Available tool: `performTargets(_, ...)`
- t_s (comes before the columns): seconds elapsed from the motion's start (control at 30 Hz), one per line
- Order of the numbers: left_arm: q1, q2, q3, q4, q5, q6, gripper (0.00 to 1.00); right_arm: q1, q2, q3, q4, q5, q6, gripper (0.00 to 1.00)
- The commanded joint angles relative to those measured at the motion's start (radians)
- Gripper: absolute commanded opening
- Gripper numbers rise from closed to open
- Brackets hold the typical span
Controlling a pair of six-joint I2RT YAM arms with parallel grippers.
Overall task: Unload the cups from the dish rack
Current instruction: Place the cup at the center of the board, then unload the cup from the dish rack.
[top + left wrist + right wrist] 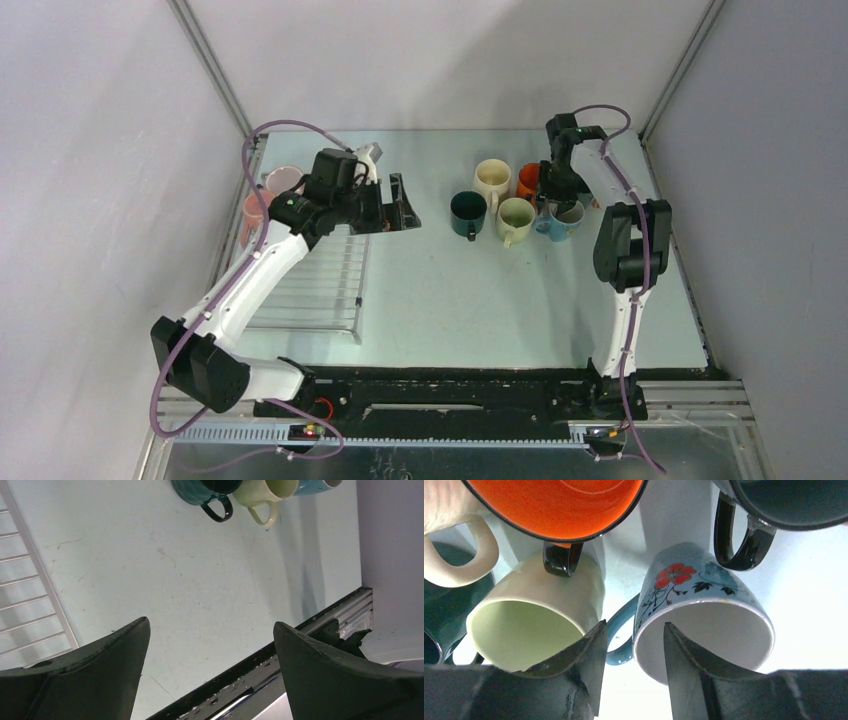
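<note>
The dish rack (325, 290) lies at the left, with a pink cup (283, 179) and a salmon cup (251, 216) at its far end. Several cups stand grouped on the table at the far right: dark green (467, 213), cream (491, 179), orange (527, 181), pale cream (515, 217) and a blue floral cup (565, 220). My right gripper (635, 624) is open astride the rim of the blue floral cup (694, 585), one finger inside and one by the handle, gaps on both sides. My left gripper (211, 623) hangs wide open over bare table beside the rack (30, 580).
In the right wrist view the orange cup (559, 505), the pale cream cup (539, 610) and a dark cup with a black handle (784, 500) crowd close around the blue one. Grey walls enclose the table. The black front rail (450, 385) runs along the near edge.
</note>
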Motion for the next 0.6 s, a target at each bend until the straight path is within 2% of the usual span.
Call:
performTargets(0.0, -0.004, -0.020, 0.095, -0.022, -0.065, -0.009, 1.00, 0.014, -0.107, 0.036, -0.036, 0.033, 0.003, 0.54)
performTargets(0.17, 0.006, -0.034, 0.130, -0.067, -0.166, -0.036, 1.00, 0.020, -0.210, -0.001, -0.031, 0.038, 0.009, 0.70)
performTargets(0.3, 0.027, -0.053, 0.150, -0.119, -0.326, -0.060, 1.00, 0.042, -0.305, -0.042, -0.007, 0.032, 0.012, 0.83)
performTargets(0.37, 0.046, -0.067, 0.151, -0.144, -0.403, -0.087, 1.00, 0.063, -0.345, -0.064, 0.015, 0.016, 0.014, 0.99)
performTargets(0.47, 0.086, -0.086, 0.149, -0.179, -0.513, -0.105, 1.00, 0.110, -0.400, -0.111, 0.062, -0.015, 0.017, 1.00)
performTargets(0.57, 0.138, -0.099, 0.136, -0.188, -0.556, -0.110, 1.00, 0.165, -0.440, -0.150, 0.109, -0.035, 0.019, 1.00)
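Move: The blue cup stands under the right gripper, its middle about 4 cm to the right, 1 cm back and 3 cm lower. From that hand the light-green cup is some 7 cm left and 1 back, the orange cup 3 left and 7 ahead, the dark-grey cup 8 right and 6 ahead. From the left gripper, the salmon cup in the rack lies roughly 17 cm left, 10 ahead and 16 lower; the beige cup, about 9 left, 8 ahead and 17 lower. Raise the right gripper about 13 cm up and clear of the blue cup's handle-side rim, opening its half-open fingers fully, drawing slightly back and then left, fingertips tilting forward. Meanwhile swing the empty left gripper, still wide open, about 9 cm left and a little forward and up, back towards the cups at the rack's far end, turning it some 25 degrees counter-clockwise. ##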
